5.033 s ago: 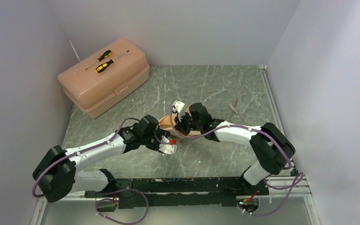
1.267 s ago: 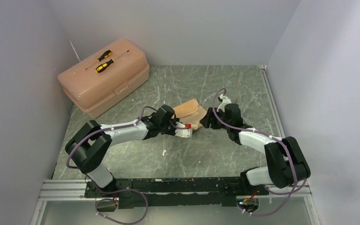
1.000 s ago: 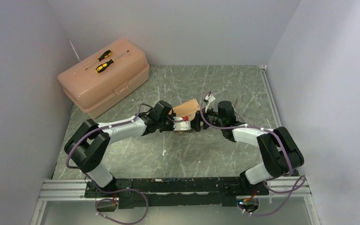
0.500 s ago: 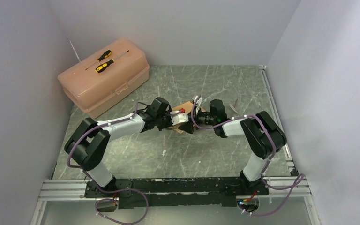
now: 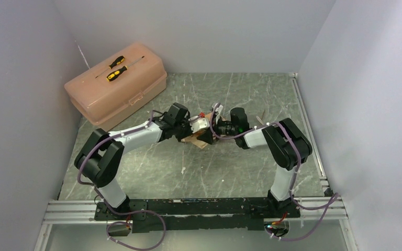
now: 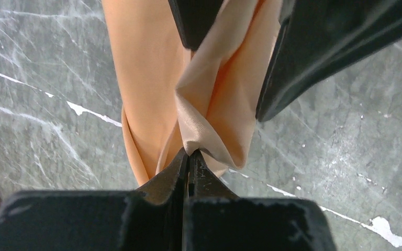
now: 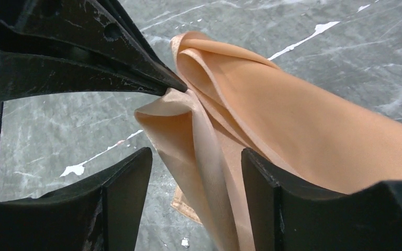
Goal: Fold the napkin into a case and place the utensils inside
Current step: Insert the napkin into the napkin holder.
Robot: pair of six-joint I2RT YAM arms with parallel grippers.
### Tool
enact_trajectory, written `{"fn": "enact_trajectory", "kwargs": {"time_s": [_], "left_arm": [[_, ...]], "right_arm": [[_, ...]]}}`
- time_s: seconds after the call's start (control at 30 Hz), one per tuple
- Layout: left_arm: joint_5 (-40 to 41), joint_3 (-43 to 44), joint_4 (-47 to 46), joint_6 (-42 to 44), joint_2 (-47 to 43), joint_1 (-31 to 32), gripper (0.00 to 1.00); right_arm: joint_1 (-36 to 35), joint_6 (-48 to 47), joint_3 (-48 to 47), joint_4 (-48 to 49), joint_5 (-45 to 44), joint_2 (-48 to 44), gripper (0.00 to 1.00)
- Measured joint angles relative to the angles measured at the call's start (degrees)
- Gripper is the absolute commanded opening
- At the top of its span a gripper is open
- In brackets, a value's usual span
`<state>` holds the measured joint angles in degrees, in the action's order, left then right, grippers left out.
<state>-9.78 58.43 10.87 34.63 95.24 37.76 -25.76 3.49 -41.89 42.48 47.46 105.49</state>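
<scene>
The peach-tan napkin (image 5: 196,140) hangs bunched between the two arms at mid table, its lower part on the marble. My left gripper (image 6: 189,154) is shut on a folded edge of the napkin (image 6: 152,78) and holds it up. My right gripper (image 7: 196,157) is open, its fingers (image 7: 125,178) on either side of the hanging fold of napkin (image 7: 293,120) without pinching it. The left gripper's tip (image 7: 180,86) shows in the right wrist view, touching the cloth. Thin utensils (image 5: 262,118) lie on the table just behind the right arm, partly hidden.
A pink plastic toolbox (image 5: 116,91) stands at the far left with two yellow-and-black screwdrivers (image 5: 116,68) on its lid. Grey walls close in the table on the left, far and right sides.
Both grippers have drawn together over the napkin. The left one has lifted a fold of the cloth off the table; the right one has moved in around that fold.
</scene>
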Motion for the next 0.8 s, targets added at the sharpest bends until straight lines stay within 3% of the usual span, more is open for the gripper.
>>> {"fn": "enact_trajectory", "kwargs": {"time_s": [0.13, 0.23, 0.3, 0.33, 0.4, 0.47, 0.6, 0.8], "left_arm": [[0.0, 1.9, 0.1, -1.8, 1.0, 0.0, 0.06], [0.0, 2.3, 0.6, -3.3, 1.1, 0.0, 0.11], [0.0, 2.6, 1.1, -4.3, 1.1, 0.0, 0.19], [0.0, 2.6, 1.2, -4.6, 1.1, 0.0, 0.28], [0.1, 2.9, 1.7, -5.4, 1.1, -0.1, 0.44], [0.7, 3.1, 2.0, -5.7, 1.1, -0.1, 0.52], [2.2, 3.5, 3.4, -7.0, 1.1, -1.3, 0.57], [4.3, 9.7, 6.9, -11.8, 3.0, -8.4, 0.62]], "right_arm": [[-1.3, 0.5, -0.5, 0.2, -0.9, 1.3, 0.5], [-2.5, 1.0, -0.5, 0.4, -1.9, 1.8, 0.28], [-3.0, 1.5, -0.5, 0.8, -2.6, 2.0, 0.17], [-3.1, 1.7, -0.5, 1.0, -3.0, 2.1, 0.14], [-3.2, 2.3, -0.5, 1.3, -4.1, 2.2, 0.1], [-3.2, 2.6, -0.5, 1.4, -4.7, 2.2, 0.09], [-3.2, 2.6, -0.5, 1.4, -5.0, 2.5, 0.07], [-3.5, 2.7, -1.3, -0.6, -4.4, 4.4, 0.05]]}}
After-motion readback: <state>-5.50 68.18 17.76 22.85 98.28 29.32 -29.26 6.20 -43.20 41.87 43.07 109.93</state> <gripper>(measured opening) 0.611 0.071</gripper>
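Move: The left hand already pinches the free end of the napkin flap; the folded napkin's middle lies about 3 cm ahead of this hand, some 7 cm to its right and 4 cm lower. The toolbox is roughly 17 cm ahead and 25 cm to its left. The right hand's open fingers straddle the same flap, its spot to grip about level fore and aft, 2 cm to the left and 1 cm below. From the right hand, the folded napkin's middle is about 3 cm ahead, 1 cm to the right and 4 cm below. The right fingers close on the flap and take over the grip while easing a little left; once shut, the right hand lowers its hold, about 3 cm down in all. Only when that pinch is nearly shut does the left hand open and let go, then it quickly leaves forward and left towards the toolbox, about 7 cm and slightly up, turning some 20 degrees counter-clockwise, fingers open. ##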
